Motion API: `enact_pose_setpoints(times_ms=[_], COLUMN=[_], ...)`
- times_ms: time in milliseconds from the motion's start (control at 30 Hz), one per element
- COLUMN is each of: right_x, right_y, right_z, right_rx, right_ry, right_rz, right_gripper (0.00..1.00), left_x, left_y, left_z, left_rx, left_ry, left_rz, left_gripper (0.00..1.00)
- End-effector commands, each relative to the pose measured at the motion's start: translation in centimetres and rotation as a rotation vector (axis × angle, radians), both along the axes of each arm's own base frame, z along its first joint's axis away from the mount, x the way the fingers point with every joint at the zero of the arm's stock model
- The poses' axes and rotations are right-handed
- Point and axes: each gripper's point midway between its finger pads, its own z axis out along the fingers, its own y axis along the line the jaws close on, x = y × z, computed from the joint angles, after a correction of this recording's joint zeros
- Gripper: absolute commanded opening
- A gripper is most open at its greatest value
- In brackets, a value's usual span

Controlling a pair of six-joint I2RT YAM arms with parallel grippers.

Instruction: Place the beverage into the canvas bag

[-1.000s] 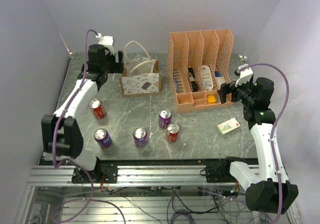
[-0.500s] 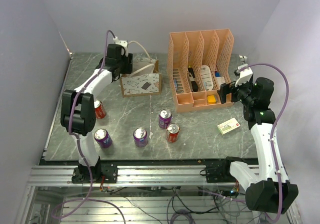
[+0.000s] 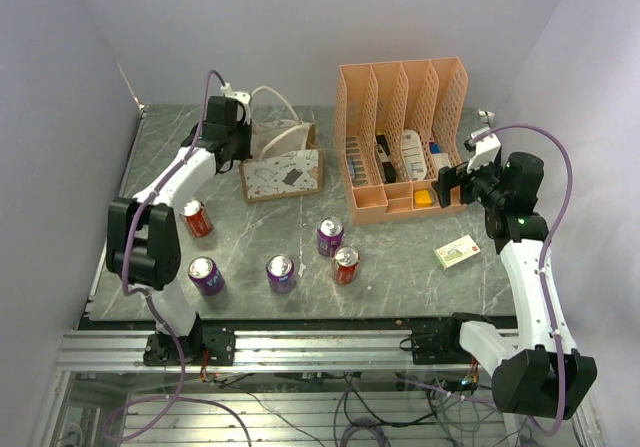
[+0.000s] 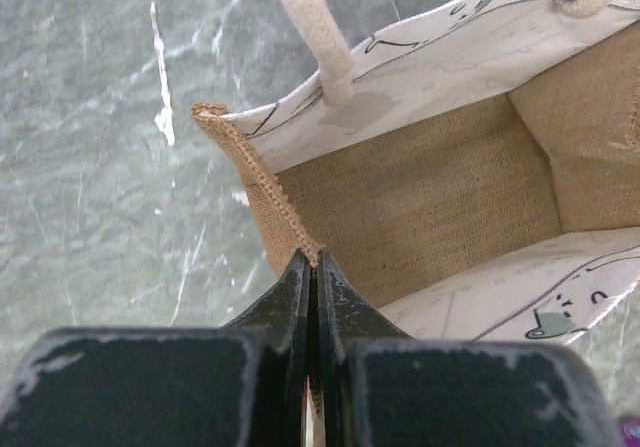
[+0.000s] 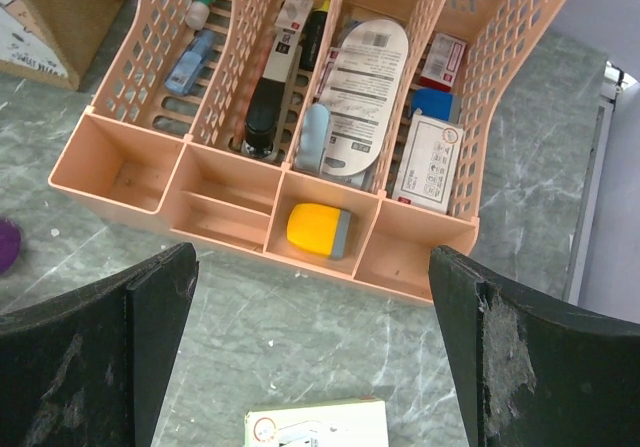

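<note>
The canvas bag [image 3: 283,173] stands at the back left, off-white with brown edges and cream handles. My left gripper [image 3: 236,147] is shut on the bag's brown left rim. In the left wrist view the fingers [image 4: 296,292] pinch the woven edge, and the bag's empty brown inside [image 4: 420,197] is open to view. Several beverage cans stand on the table: a red one [image 3: 195,217], purple ones [image 3: 206,275] [image 3: 281,272] [image 3: 330,236] and another red one [image 3: 346,264]. My right gripper [image 3: 447,182] is open and empty, hovering in front of the organizer [image 5: 312,267].
An orange file organizer [image 3: 405,137] holding stationery stands at the back right, also seen in the right wrist view [image 5: 270,182]. A small white box [image 3: 457,253] lies to the right of the cans, below my right gripper [image 5: 318,425].
My left arm has swung in to the bag's left side and now pinches its rim. The bag has tilted and shifted slightly. The right arm has barely moved.
</note>
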Motion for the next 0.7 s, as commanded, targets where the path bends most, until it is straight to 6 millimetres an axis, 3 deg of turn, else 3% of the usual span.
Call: enact_pose_setpoints(times_ms=[0,300,400,533,667], right_x=[-0.1,-0.8,-0.9,-0.9,-0.8], right_y=[0.4,2.5,3.0,4.2,7.2], right_z=[-1.0,-1.9,-1.9,-1.5,-1.1], right_rx=[0.002,0.047,0.065,0.09,0.069], right_ry=[0.018,0.04,0.042,0.036,0.039], right_rz=[0.037,0.161,0.187,0.222,0.304], right_gripper=[1.0,1.0,1.0,1.0,1.0], left_x=[-3.3,-8.2,-9.4,-10.3,-10.3], left_y=[-0.1,1.4,1.2,0.7,0.5], left_z=[0.7,-0.6,-1.0,-0.6,1.1], left_rx=[0.0,0.04,0.04,0.034,0.041], left_ry=[0.04,0.062,0.069,0.06,0.024], left_rz=[-0.041,-0.066,-0.106,-0.166,-0.202], left_gripper=[0.07,0.09,0.14,0.38,0.61])
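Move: The canvas bag is already pinched by its left rim in the left hand, its middle some 10 cm to the right, about level front to back and 7 cm lower. The nearest red can stands about 12 cm left and 16 cm back of that hand; the purple can nearest the bag, 21 cm right and 21 cm back. From the open right hand this purple can is roughly 32 cm left, 7 cm back and 17 cm down; the other red can, 28 cm left and 15 cm back. The canvas bag's left rim, still pinched, is drawn back towards the robot by the left hand, about 10 cm in all with a slight drift left; near the end that hand slows and its fingers part to about half open, letting go of the rim. Meanwhile the right hand, wide open, starts left and a little down towards the cans, turning some 10 degrees counter-clockwise. ##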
